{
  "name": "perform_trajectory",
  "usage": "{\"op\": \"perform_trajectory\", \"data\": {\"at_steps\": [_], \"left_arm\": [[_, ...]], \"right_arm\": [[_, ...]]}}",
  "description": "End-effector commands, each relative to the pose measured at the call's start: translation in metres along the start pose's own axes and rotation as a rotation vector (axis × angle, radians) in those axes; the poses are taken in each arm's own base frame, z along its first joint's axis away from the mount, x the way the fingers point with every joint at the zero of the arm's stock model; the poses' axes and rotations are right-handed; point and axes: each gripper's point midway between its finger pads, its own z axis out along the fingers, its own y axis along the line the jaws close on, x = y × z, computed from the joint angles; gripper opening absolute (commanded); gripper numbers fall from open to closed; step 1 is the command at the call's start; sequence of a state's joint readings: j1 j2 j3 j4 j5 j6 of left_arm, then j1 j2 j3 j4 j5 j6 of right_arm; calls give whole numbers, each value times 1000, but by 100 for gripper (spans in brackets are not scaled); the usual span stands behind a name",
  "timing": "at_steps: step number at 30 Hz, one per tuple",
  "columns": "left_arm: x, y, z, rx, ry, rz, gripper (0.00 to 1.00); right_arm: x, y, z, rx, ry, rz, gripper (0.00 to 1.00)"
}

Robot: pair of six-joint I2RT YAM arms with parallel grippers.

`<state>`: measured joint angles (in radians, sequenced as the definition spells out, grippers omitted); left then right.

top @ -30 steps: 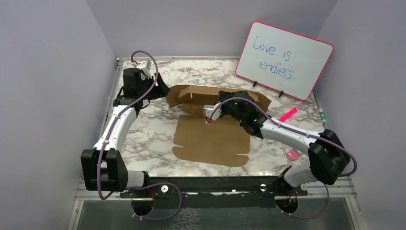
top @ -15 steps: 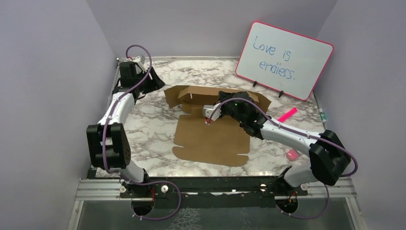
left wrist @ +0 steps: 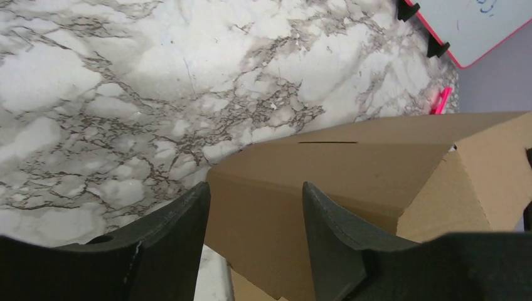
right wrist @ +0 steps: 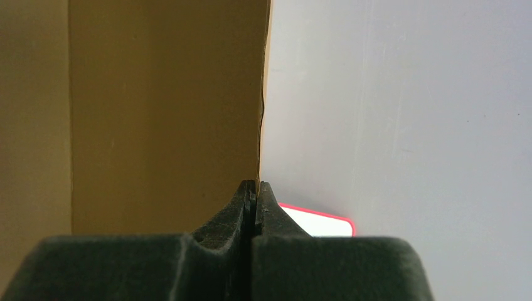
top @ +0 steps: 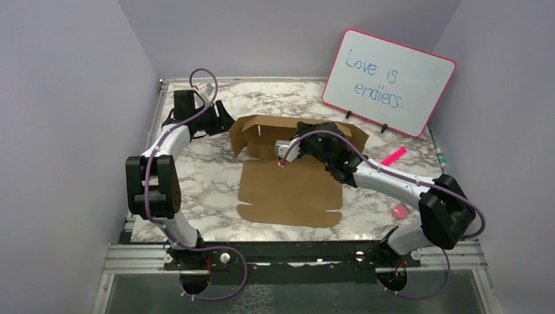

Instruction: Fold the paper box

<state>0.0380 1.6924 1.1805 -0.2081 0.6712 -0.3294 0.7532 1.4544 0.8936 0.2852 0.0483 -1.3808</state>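
Note:
The paper box (top: 288, 190) is brown cardboard: a flat panel lies in the middle of the table, and its far part stands folded up into walls. My left gripper (top: 226, 124) is at the box's left end, open. In the left wrist view the box's folded corner (left wrist: 351, 163) sits just beyond the spread fingers of that gripper (left wrist: 255, 188). My right gripper (top: 315, 128) reaches over the flat panel to the raised far part. In the right wrist view it (right wrist: 255, 183) is shut on the edge of an upright cardboard panel (right wrist: 163, 113).
A pink-framed whiteboard (top: 389, 82) stands propped at the back right. A pink marker (top: 393, 156) lies right of the box, and a small pink object (top: 399, 210) sits near the right arm's elbow. Purple walls enclose the marble table (top: 196, 176).
The left arm's elbow swung back and its gripper moved right, up to the box's left end, narrowing a little. The box's left wall stands more upright. The right gripper kept its hold.

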Motion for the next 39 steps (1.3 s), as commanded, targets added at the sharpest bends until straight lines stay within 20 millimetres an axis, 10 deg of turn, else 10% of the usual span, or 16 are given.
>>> {"op": "perform_trajectory", "data": {"at_steps": [1,39], "left_arm": [[5,-28,-11,118,11,50,57],[75,-52,-35,32,7,111,59]], "right_arm": [[-2,-3,7,-1,7,-20,1],[-30,31,-11,19,-28,-212,1]]}}
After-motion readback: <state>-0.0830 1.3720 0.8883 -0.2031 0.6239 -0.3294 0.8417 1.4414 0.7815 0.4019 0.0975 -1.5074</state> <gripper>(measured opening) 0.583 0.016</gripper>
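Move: The box's splayed left flap is just off my left fingertips: its middle lies roughly 5 cm back, 5 cm right and 4 cm below my left hand. My right hand already pinches the top edge of the raised far wall, whose middle hangs about 6 cm below it; from there the left flap is some 18 cm left, 3 cm back and 12 cm lower. The flat near panel lies about 15 cm back, 4 cm left and 21 cm below my right hand. With my left fingers staying half open, I sweep back about 9 cm and some 4 cm right, pushing the left flap inward from its outer side. My right hand keeps its pinch on the far wall, dips about 1 cm and holds there, then late on draws the wall back about 3 cm towards my base and slightly left. ##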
